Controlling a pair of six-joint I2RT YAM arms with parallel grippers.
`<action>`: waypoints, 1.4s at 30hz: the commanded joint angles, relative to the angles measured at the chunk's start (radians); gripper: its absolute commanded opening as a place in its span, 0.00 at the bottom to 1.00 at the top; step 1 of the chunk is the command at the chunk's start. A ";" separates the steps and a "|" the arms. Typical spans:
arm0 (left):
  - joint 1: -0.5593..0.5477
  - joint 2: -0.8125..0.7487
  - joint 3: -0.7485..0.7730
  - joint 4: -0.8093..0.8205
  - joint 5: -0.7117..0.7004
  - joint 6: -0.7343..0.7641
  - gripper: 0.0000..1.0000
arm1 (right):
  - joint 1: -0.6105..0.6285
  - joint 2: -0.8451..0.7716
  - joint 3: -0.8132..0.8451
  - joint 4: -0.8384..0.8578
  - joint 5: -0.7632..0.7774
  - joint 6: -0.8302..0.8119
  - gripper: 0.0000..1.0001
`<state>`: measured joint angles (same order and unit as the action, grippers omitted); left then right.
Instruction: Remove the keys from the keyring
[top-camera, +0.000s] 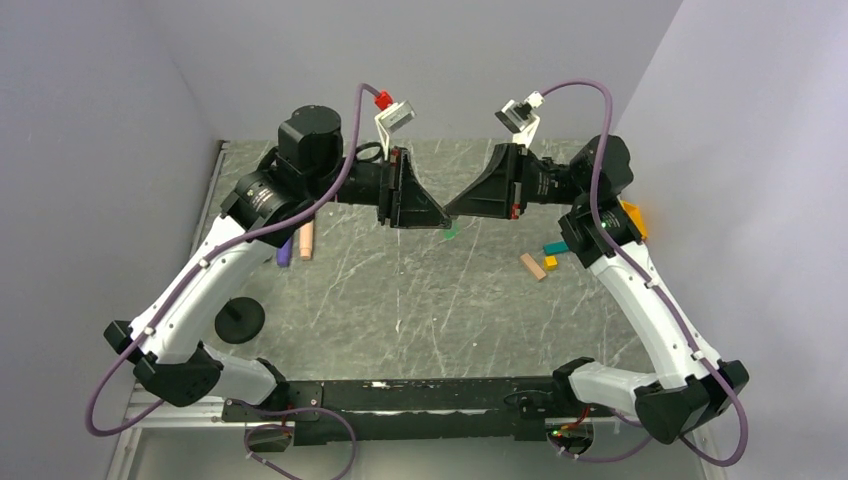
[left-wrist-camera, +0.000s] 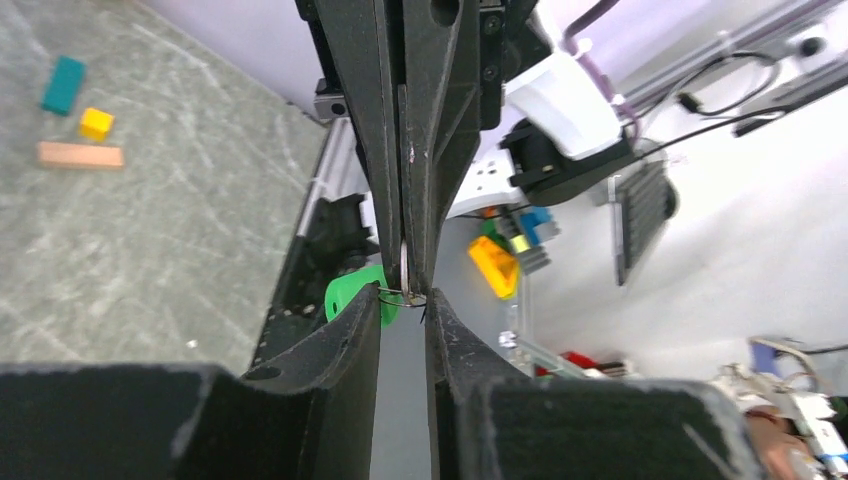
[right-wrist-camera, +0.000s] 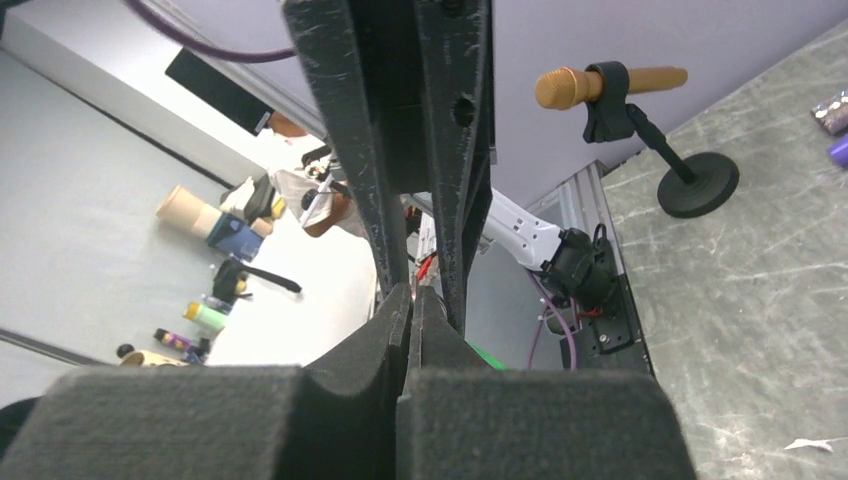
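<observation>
My two grippers meet tip to tip above the middle of the table, the left gripper (top-camera: 438, 213) facing the right gripper (top-camera: 453, 210). In the left wrist view the left gripper (left-wrist-camera: 403, 298) stands a narrow gap apart, with the thin wire keyring (left-wrist-camera: 402, 296) spanning that gap between its tips. The right gripper (left-wrist-camera: 405, 270) comes in level, shut on a thin silvery strip joined to that loop. The green key (left-wrist-camera: 350, 295) hangs beside the left finger, and shows below the tips in the top view (top-camera: 450, 233). In the right wrist view the right gripper (right-wrist-camera: 412, 295) is pressed shut, with a green sliver (right-wrist-camera: 487, 356) behind it.
A teal block (top-camera: 555, 247), a yellow cube (top-camera: 550, 262) and a peach block (top-camera: 532, 266) lie to the right, with an orange piece (top-camera: 632, 218) by the right arm. A purple piece (top-camera: 285, 250) and a peach bar (top-camera: 306, 240) lie to the left. A microphone stand (top-camera: 240, 320) stands front left.
</observation>
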<state>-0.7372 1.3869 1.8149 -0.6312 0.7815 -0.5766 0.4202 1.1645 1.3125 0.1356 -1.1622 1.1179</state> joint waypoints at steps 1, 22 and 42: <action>0.026 -0.041 -0.051 0.307 0.082 -0.204 0.00 | 0.018 -0.056 -0.012 0.135 -0.067 0.038 0.00; 0.079 -0.080 -0.329 1.129 0.196 -0.860 0.00 | 0.019 -0.125 -0.069 0.348 -0.097 0.142 0.00; 0.079 -0.097 -0.216 0.803 0.161 -0.639 0.00 | 0.022 -0.167 -0.106 0.329 -0.096 0.128 0.00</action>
<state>-0.6579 1.3354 1.5234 0.3244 0.9718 -1.3594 0.4374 1.0237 1.2133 0.4286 -1.2434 1.2594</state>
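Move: The keyring is already between the left hand's slightly parted fingertips, about 1 cm to the right of that hand point and level with it. From the right hand it lies some 2 cm to the left, with the silver key in the right fingers about 1 cm to that hand's left at the same height. The green tag hangs roughly 3 cm below and 1 cm back from either hand, some 1 cm right of the left hand and 2 cm left of the right hand. With the left fingertips keeping the ring and the right ones still shut on the key, both hands first rise and draw back together by 3 to 4 cm, the left wrist rolling so that its fingers tip upward. Then they part: the left climbs about another 4 cm, its fingers now tipped up some 25 degrees in all, while the right pulls back towards the base about 3 cm more and drifts slightly right, away from the ring, and both ease to a stop with neither gripper opening. ##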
